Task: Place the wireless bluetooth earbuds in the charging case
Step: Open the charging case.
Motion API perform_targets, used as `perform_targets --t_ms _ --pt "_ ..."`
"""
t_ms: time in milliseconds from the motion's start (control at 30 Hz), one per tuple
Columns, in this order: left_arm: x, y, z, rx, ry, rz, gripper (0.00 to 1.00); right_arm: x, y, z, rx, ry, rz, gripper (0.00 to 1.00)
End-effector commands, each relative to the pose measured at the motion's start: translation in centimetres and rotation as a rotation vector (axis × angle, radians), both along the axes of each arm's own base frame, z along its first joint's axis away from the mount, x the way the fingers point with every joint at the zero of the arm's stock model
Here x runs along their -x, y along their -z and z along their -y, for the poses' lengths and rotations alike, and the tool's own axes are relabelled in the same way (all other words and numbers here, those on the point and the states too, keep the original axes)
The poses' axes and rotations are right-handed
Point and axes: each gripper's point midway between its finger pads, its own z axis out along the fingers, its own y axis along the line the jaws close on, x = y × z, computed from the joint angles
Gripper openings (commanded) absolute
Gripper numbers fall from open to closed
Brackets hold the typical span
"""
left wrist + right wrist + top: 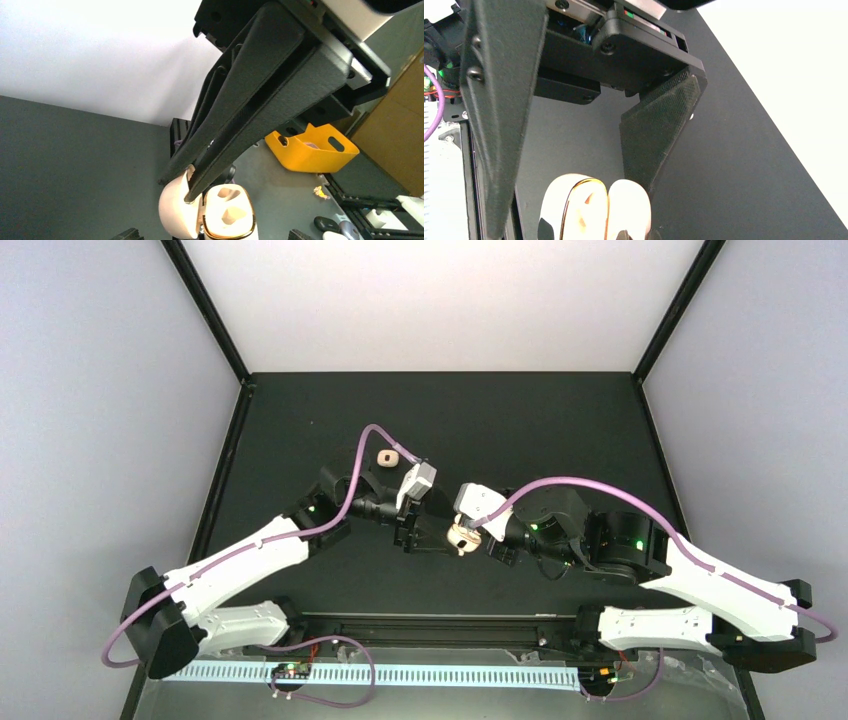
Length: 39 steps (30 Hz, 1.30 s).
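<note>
The charging case [460, 537] is cream with a gold rim and hangs open above the black mat. My right gripper [474, 536] is shut on its lid, one finger on each side. In the left wrist view the two sockets [229, 205] look empty and the lid [172, 210] is swung out to the left. My left gripper [177, 190] is open and spread wide around the case, holding nothing. No wireless bluetooth earbuds show in any view.
A second cream case [387, 456] lies on the mat behind the left wrist. A yellow bin [312, 150] and small clutter sit beyond the table's near edge. A black rail [430, 625] runs between the arm bases. Black frame posts border the mat.
</note>
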Motion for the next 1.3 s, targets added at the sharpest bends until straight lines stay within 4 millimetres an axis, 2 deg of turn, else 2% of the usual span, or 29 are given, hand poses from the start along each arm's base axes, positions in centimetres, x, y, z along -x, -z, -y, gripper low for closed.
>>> perform_targets --t_ms 0,267,467,767,900,1000,1133,1267 --pt "-0.5 -0.9 0.7 0.002 -0.01 -0.011 0.74 -0.2 -1.2 0.2 -0.039 0.013 0.029 0.01" --pt "-0.8 -0.9 1.1 -0.004 -0.009 -0.027 0.52 0.0 -1.3 0.0 -0.042 0.002 0.023 0.01" --pt "-1.0 -0.9 1.2 -0.003 -0.016 -0.029 0.39 0.3 -1.8 0.0 -0.059 -0.007 0.018 0.01" --pt "-1.2 -1.1 1.5 0.007 -0.019 -0.054 0.35 0.8 -3.0 0.0 -0.104 -0.032 0.004 0.01" --pt "-1.3 -1.0 1.6 0.005 -0.019 -0.068 0.42 1.0 -3.3 -0.1 -0.117 -0.036 -0.004 0.01" --pt "-1.4 -1.0 1.7 0.002 -0.017 -0.078 0.43 1.0 -3.4 0.0 -0.122 -0.037 -0.005 0.01" --pt "-1.3 -1.0 1.7 0.006 -0.016 -0.081 0.34 1.1 -3.2 -0.1 -0.119 -0.036 -0.008 0.01" --pt "-1.2 -1.0 1.7 0.009 -0.012 -0.079 0.16 1.1 -3.2 -0.1 -0.121 -0.04 -0.014 0.01"
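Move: The open charging case is in my right hand, with its lid pinched in my fingertips. Its base lies about 2 cm to the right of my left hand and a centimetre below, level with it front to back; the lid is about 2 cm ahead of that base. From my right hand the base is about 2 cm back and 1 cm left. The second case lies on the table, some 28 cm ahead of my left hand, 13 cm left and 16 cm down. I close my left fingers from wide open to about a quarter open around the base of the charging case, pinching it by its sides. The left hand slips about 1 cm right and 1 cm down at first, then eases back up, tipping roughly 5 degrees. My right hand keeps its pinch on the lid and rises just under 1 cm. ##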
